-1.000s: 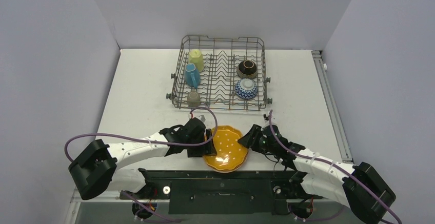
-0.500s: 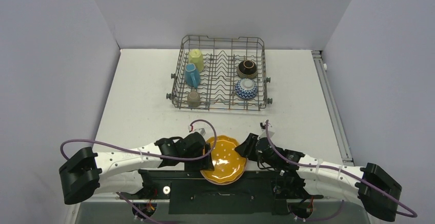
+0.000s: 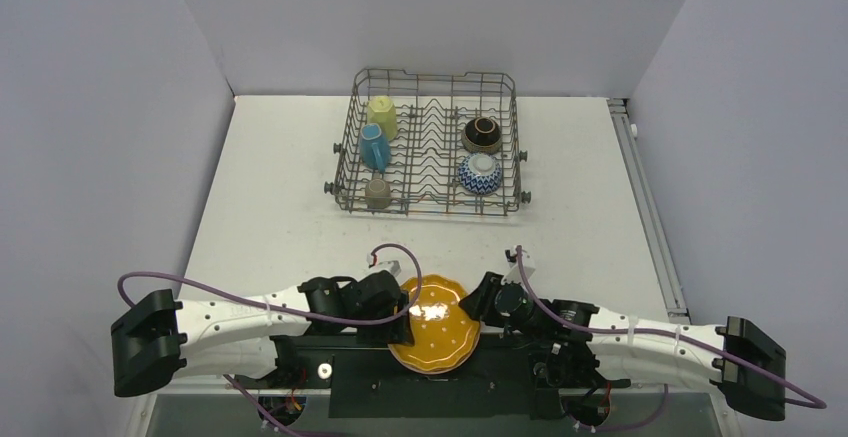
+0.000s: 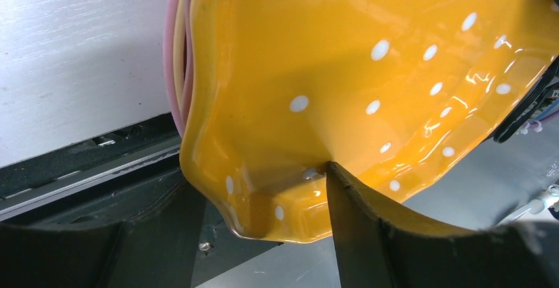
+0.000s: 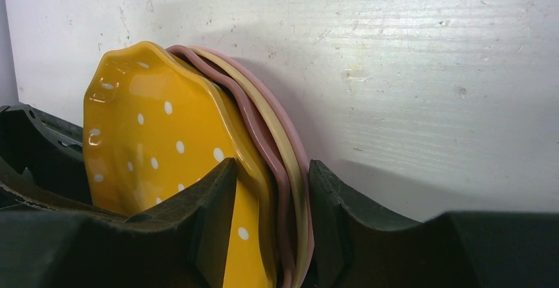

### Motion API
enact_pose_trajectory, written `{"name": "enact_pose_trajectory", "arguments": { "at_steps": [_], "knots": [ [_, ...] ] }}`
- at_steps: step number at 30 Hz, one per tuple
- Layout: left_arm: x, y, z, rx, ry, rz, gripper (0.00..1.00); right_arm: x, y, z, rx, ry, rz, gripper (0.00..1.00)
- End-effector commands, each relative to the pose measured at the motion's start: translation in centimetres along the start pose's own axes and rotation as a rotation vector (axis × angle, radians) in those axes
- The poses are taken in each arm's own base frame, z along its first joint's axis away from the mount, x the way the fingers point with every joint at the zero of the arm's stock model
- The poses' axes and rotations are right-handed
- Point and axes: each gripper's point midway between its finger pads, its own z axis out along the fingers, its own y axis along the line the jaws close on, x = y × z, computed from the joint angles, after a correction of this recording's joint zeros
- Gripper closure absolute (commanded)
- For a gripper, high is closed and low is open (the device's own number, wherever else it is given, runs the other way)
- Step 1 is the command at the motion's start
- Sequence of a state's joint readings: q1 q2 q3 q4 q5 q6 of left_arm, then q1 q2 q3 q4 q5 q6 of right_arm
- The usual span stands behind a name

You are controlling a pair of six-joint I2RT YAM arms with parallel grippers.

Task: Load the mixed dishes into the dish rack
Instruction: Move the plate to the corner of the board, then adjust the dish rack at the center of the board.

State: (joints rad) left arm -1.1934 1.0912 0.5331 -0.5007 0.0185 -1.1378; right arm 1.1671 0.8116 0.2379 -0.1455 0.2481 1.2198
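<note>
A stack of scalloped plates lies at the table's near edge, the dotted orange plate (image 3: 436,339) on top. In the right wrist view a dark pink plate (image 5: 256,122), a yellow plate (image 5: 277,130) and a light pink plate (image 5: 294,140) lie under the orange plate (image 5: 148,136). My right gripper (image 3: 481,306) (image 5: 271,168) is shut on the whole stack at its right rim. My left gripper (image 3: 407,316) (image 4: 254,179) clamps the left rim, with one finger on the orange face (image 4: 369,70). The dish rack (image 3: 436,74) at the back holds the mugs and bowls.
In the rack a pale-yellow mug (image 3: 382,115), a blue mug (image 3: 374,147) and a grey mug (image 3: 377,193) fill the left side. A dark brown bowl (image 3: 481,134) and a blue-white patterned bowl (image 3: 479,173) fill the right. The black base frame (image 3: 340,355) lies under the overhanging plates.
Both grippers and the plate stack have slid toward the near edge; the stack now overhangs the black frame. Both grippers have stayed at about the same height.
</note>
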Motion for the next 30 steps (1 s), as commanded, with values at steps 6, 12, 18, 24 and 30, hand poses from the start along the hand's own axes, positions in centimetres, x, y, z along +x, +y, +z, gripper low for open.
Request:
{"name": "enact_pose_trajectory", "arguments": {
  "at_steps": [6,12,18,24,30],
  "knots": [
    [-3.2,-2.3,-1.7,0.037,-0.151,0.012,0.24,-0.5,4.2,-2.1,-0.076,0.049,-0.042,0.5],
    [-4.4,-2.5,-3.7,0.006,-0.197,0.029,0.05,-3.2,5.8,-3.6,-0.053,-0.013,-0.115,0.42],
    [-6.5,-2.8,-6.6,-0.041,-0.276,0.058,0.04,-6.4,5.6,-5.5,0.041,-0.093,-0.217,0.39],
    [-10.6,-5.8,-10.1,0.015,-0.413,0.032,0.04,-9.3,5.4,-7.6,0.095,-0.183,-0.265,0.39],
    [-14.8,-7.4,-11.6,0.076,-0.478,-0.069,0.04,-10.7,4.7,-8.9,0.118,-0.236,-0.27,0.39]
  ]
}}
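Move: The fingers of both hands are still on the overlapping rims of the plate stack, yellow plate on top, which overhangs the table's front edge. Its middle is about 9 cm to the right of the left hand and 3 cm farther out, at nearly its height; from the right hand it is some 9 cm left and 5 cm back. The grey mug is roughly 38 cm ahead of the left hand and 7 cm left; the patterned bowl is about 37 cm ahead of the right hand and 4 cm right. Upward, after their fingers open and come free of the plate rims, both hands lift away from the stack. The left climbs about 14 cm while reaching some 9 cm forward, its fingertips swinging forward; the right eases back a touch, then rises about 12 cm and drifts slightly forward, finally to its right, tilting as it goes. The fingers of both stay open. ##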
